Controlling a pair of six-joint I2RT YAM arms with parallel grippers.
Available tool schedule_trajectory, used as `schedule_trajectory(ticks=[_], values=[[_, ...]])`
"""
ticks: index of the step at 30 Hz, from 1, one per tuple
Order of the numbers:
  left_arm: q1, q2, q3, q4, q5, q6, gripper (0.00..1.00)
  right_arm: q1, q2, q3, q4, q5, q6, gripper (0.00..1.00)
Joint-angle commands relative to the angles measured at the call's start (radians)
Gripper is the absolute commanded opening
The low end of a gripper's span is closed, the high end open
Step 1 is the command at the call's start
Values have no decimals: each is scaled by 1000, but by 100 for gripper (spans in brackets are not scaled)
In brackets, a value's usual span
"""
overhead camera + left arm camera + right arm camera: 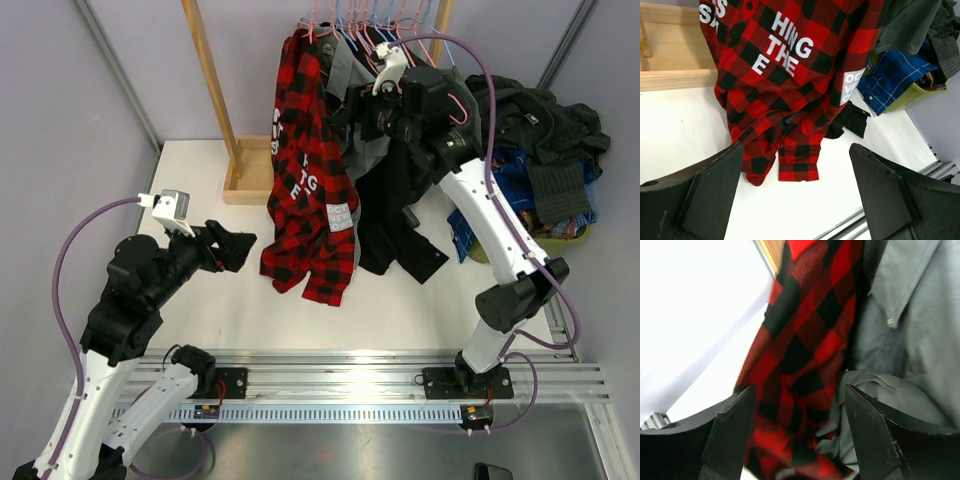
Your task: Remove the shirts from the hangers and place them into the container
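Observation:
A red-and-black plaid shirt (pixel 310 180) with white lettering hangs from the rail, its hem resting on the table. Behind it hang a grey shirt (pixel 368 150) and a black shirt (pixel 395 225). Pink and light blue wire hangers (pixel 372 25) crowd the rail at the top. My right gripper (pixel 347 108) is up among the hanging shirts, open, with plaid cloth (pixel 805 355) and grey cloth (pixel 910 330) lying loose between its fingers (pixel 735 430). My left gripper (pixel 236 248) hovers open over the table, left of the plaid shirt's (pixel 790 75) hem. The yellow-green container (pixel 583 238) sits at the right.
Dark garments (pixel 540 120) and a blue plaid one (pixel 510 190) are heaped in and over the container. The wooden rack's base (pixel 250 180) and upright (pixel 210 80) stand at the back left. A metal rail (pixel 380 365) runs along the near edge.

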Motion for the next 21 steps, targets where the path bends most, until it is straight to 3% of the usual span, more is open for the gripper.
schedule_trajectory(ticks=[1,6,9,13,14,15,21], values=[[0,-14,-10,30,32,-6,91,-9,-110,-8,24,51,-66,79],[0,-23,-10,25,34,-16,90,-11,-145,-15,92,223,-77,73],[0,-30,-7,15,34,-16,91,-24,-137,-6,133,402,-76,63],[0,-34,-7,12,28,-16,91,-83,-61,97,61,364,-37,35],[0,-34,-7,10,28,-16,90,-101,-47,113,38,349,-28,8],[-2,-36,-8,12,28,-16,90,-109,-26,123,32,335,-19,0],[0,-43,-8,2,23,-16,90,-144,-4,105,47,216,35,0]])
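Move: Up ahead and to the right hang the empty hangers, about 12 cm forward, 11 cm right and 5 cm above the right hand. The light-grey shirt hangs 3 cm ahead of that hand, 1 cm to its left and 8 cm below; the red plaid shirt's middle is level with it, 7 cm left and 15 cm down. From the left hand the empty hangers are some 35 cm forward, 31 cm right and 13 cm up. Backing out from between the hanging shirts, the right hand swings about 10 cm to the right and climbs some 8 cm, turning about 25 degrees clockwise and tipping up a little. Its open fingers shut on nothing as it curves forward around 6 cm towards the empty hangers, sinking slightly at the end with the closed tips close to them. ##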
